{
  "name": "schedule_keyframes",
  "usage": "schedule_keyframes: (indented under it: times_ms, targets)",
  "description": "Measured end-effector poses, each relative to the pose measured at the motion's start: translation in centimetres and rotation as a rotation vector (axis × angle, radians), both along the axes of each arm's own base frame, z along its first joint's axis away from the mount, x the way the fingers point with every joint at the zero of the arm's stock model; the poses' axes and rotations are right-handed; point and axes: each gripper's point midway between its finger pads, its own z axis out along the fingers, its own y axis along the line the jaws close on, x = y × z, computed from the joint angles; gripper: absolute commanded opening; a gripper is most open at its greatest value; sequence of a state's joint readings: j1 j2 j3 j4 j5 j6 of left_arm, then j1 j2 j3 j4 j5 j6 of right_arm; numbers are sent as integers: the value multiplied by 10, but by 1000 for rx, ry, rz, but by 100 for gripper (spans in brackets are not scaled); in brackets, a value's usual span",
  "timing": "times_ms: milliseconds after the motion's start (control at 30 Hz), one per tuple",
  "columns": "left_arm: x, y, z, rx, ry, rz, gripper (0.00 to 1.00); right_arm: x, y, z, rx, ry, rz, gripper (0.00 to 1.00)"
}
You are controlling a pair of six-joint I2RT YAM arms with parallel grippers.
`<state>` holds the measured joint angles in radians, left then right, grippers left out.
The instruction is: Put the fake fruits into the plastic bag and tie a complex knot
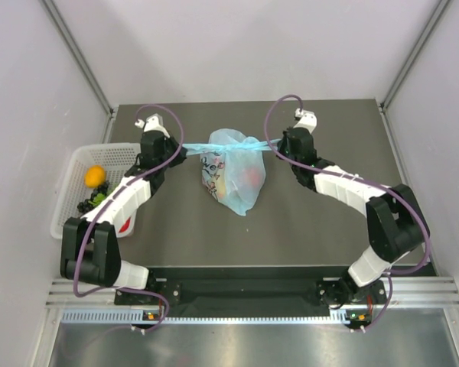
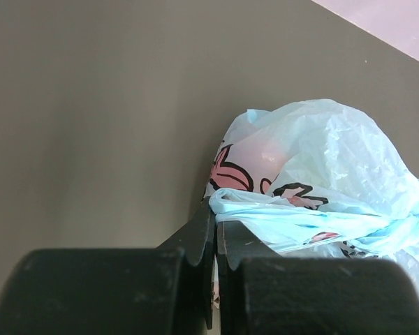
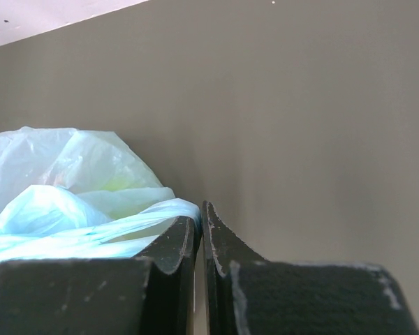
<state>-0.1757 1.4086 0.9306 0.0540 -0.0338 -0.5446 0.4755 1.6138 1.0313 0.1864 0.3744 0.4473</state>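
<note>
The light-blue plastic bag (image 1: pixel 233 177) stands in the middle of the table, bulging with fake fruits; a reddish one (image 1: pixel 250 177) shows through its skin. Its two handles are pulled taut sideways from a twisted knot (image 1: pixel 231 144) on top. My left gripper (image 1: pixel 182 147) is shut on the left handle end, my right gripper (image 1: pixel 274 147) on the right one. In the left wrist view the shut jaws (image 2: pixel 215 213) pinch blue film beside the bag (image 2: pixel 328 153). From the right wrist, the gripper (image 3: pixel 199 220) clamps a strand leading to the bag (image 3: pixel 70 174).
A white mesh basket (image 1: pixel 70 164) sits at the table's left edge, under my left arm. It holds an orange (image 1: pixel 95 176), dark green grapes (image 1: pixel 88 202) and something red (image 1: pixel 126 225). Grey walls close in the left, back and right.
</note>
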Motion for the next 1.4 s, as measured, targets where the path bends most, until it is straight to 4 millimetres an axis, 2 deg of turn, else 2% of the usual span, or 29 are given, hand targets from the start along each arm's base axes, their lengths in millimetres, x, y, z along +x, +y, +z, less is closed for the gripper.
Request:
schedule_keyframes:
  times_ms: [200,433,600,733,833,933,1033,1133,1233,1400]
  targets:
    - [-2,0,2,-16,-2,-1,0,-4,-1,0,13,1,-1,0]
    - [-8,-1,22,-15,-40,-53,0,-10,5,23,18,-34,62,0]
    - [-2,-11,55,79,-84,-53,1,-5,3,49,-42,-39,71,0]
    - [2,-8,80,116,-121,-36,7,-2,10,74,-53,-54,111,0]
    - [1,-3,78,141,-101,-23,9,-6,16,76,-66,-32,165,2]
    - [-5,0,69,162,-58,-28,9,-13,18,67,-83,13,222,2]
    - [-7,0,68,167,-40,-38,9,-17,18,61,-90,46,260,5]
    - [-2,-2,73,169,-39,-47,21,-16,16,71,-102,47,274,14]
    - [1,-3,75,178,-40,-52,35,-11,10,83,-112,28,276,27]
    - [-3,-3,72,195,-15,-76,47,-15,0,76,-133,66,300,41]
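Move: Both hands still grip the bag's twisted ends. The knot between them is roughly 16 cm to the right of the left hand and 12 cm to the left of the right hand, 1 cm back and 1 cm lower. The filled bag body lies about 15 cm right of the left hand, 5 cm back and 6 cm below. The basket stands some 25 cm left of the left hand, 8 cm back and 8 cm down. Upward with both hands together, about 7–8 cm each after a brief hold, easing the taut outward pull across the knot. The right hand also turns counter-clockwise some 15 degrees, the left rolls its left side up about 10. Near the top both open a bit under halfway, each bag end still resting against the finger nearer the bag. ##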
